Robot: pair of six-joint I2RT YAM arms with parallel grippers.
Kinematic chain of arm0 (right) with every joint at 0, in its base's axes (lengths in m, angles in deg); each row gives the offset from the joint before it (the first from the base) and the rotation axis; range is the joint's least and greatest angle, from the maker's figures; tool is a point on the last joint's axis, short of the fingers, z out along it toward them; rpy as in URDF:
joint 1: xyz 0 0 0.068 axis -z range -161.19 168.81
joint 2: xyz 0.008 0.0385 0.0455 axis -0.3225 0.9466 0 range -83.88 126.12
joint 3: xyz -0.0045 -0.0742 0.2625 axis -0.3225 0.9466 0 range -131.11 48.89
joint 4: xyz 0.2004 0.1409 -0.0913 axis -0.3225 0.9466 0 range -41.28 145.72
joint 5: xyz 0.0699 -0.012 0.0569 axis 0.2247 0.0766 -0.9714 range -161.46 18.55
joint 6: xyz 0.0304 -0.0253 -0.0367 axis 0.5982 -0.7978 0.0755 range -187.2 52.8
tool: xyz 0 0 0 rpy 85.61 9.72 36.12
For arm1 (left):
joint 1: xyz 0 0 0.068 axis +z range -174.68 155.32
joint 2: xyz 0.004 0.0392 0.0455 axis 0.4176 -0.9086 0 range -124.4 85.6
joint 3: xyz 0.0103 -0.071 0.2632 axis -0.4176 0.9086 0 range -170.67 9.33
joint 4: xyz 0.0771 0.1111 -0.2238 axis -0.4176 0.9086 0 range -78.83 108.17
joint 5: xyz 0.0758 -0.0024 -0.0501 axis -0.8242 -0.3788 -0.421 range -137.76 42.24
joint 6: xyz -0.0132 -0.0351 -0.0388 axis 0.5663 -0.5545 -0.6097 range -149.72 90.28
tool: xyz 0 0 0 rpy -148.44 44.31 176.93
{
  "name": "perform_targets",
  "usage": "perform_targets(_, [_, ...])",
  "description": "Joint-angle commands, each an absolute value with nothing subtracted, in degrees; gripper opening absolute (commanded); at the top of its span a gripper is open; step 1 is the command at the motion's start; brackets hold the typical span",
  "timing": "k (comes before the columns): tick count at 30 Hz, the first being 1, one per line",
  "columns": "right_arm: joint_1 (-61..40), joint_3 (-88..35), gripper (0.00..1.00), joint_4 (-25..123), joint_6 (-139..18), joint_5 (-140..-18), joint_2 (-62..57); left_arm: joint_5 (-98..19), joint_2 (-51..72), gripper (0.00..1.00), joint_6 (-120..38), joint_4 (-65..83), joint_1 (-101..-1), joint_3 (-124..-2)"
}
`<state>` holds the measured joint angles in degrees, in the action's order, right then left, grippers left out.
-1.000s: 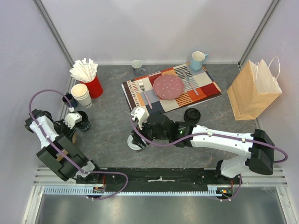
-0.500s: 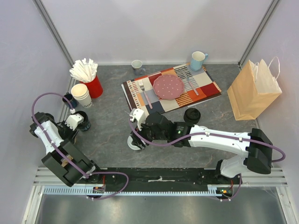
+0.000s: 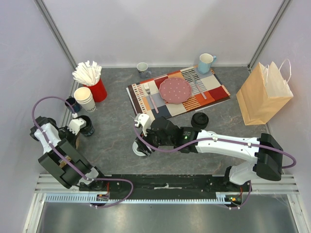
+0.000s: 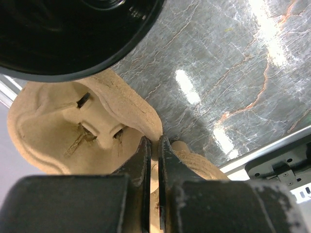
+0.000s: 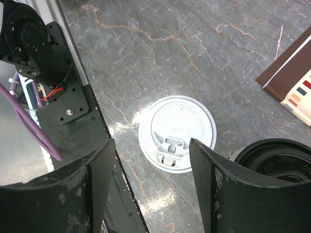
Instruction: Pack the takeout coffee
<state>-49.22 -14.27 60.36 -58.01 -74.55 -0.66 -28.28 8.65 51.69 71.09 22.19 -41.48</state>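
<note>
The black cup's white sip lid [image 5: 176, 134] lies flat on the grey table, with no cup under it; it also shows as a white lid [image 3: 140, 149] in the top view. My right gripper [image 5: 151, 145] hangs open over it, one finger on each side, touching nothing. The cream cup with the black lid [image 3: 199, 120] stands just right of it, and its black lid [image 5: 277, 162] shows low at the right. My left gripper [image 4: 153, 141] is shut on a ridge of a tan pulp cup carrier [image 4: 63, 121]. A black round cup [image 3: 86, 125] sits at the carrier's far end.
A brown paper bag [image 3: 265, 94] stands at the right edge. A striped placemat [image 3: 214, 90] with a pink plate [image 3: 175, 90] and forks lies at the back. Stacked paper cups [image 3: 85, 98], a red holder [image 3: 98, 90], and mugs [image 3: 205, 62] stand along the back and left.
My left gripper has closed onto the carrier's ridge, and the left arm has shifted slightly. The right arm and both cups have stayed in place.
</note>
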Motion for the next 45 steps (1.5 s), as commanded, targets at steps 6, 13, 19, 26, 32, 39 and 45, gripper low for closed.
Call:
perform_targets(6, [-49.1,-16.2,0.70,59.4,-57.6,-75.3,-1.0,-27.5,13.6,0.02,48.6,77.3,22.4,-48.2])
perform_targets(13, [-49.2,-16.2,0.70,58.9,-57.8,-75.7,-1.0,-26.1,17.8,0.02,48.8,81.0,22.5,-50.1])
perform_targets(19, [-49.1,-16.3,0.70,58.5,-57.6,-76.4,-0.6,-27.1,16.8,0.02,44.8,79.4,22.5,-48.7])
perform_targets(26, [-49.1,-18.6,0.70,57.6,-56.7,-77.3,-0.2,-24.3,17.1,0.02,38.9,80.8,23.0,-54.7])
perform_targets(32, [-49.2,-22.6,0.71,55.6,-55.0,-77.9,0.4,-20.5,20.7,0.02,38.0,85.8,23.1,-62.3])
perform_targets(39, [-49.0,-28.0,0.72,55.1,-54.8,-76.8,2.8,-14.0,22.3,0.02,35.0,90.4,23.1,-76.1])
perform_targets(45, [-47.4,-31.4,0.76,53.5,-53.7,-77.0,3.4,1.6,21.5,0.02,30.2,95.9,22.4,-86.8])
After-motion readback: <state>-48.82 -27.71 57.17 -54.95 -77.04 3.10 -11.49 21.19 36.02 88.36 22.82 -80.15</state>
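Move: The left fingers are already shut on the right-hand rim of the cardboard cup tray, at its waist; its middle is some 4 cm to their left, 1 cm back and 3 cm lower. The black cup stands about 8 cm ahead and 6 cm right, the blue mug 17 cm straight ahead. From the open right hand, the tray is roughly 36 cm left and 1 cm ahead, 15 cm down; the white lid is 3 cm left, level fore and aft, 17 cm down. Still pinching the cardboard tray by its rim, the left hand lifts it straight up about 5 cm, hesitates, then carries on faster to some 23 cm in all, easing a little forward while the fingers tip outward by about 30 degrees. Late on, the right hand rises away from the white lid and drifts left towards the tray, its fingers still open and pitching up slightly. ##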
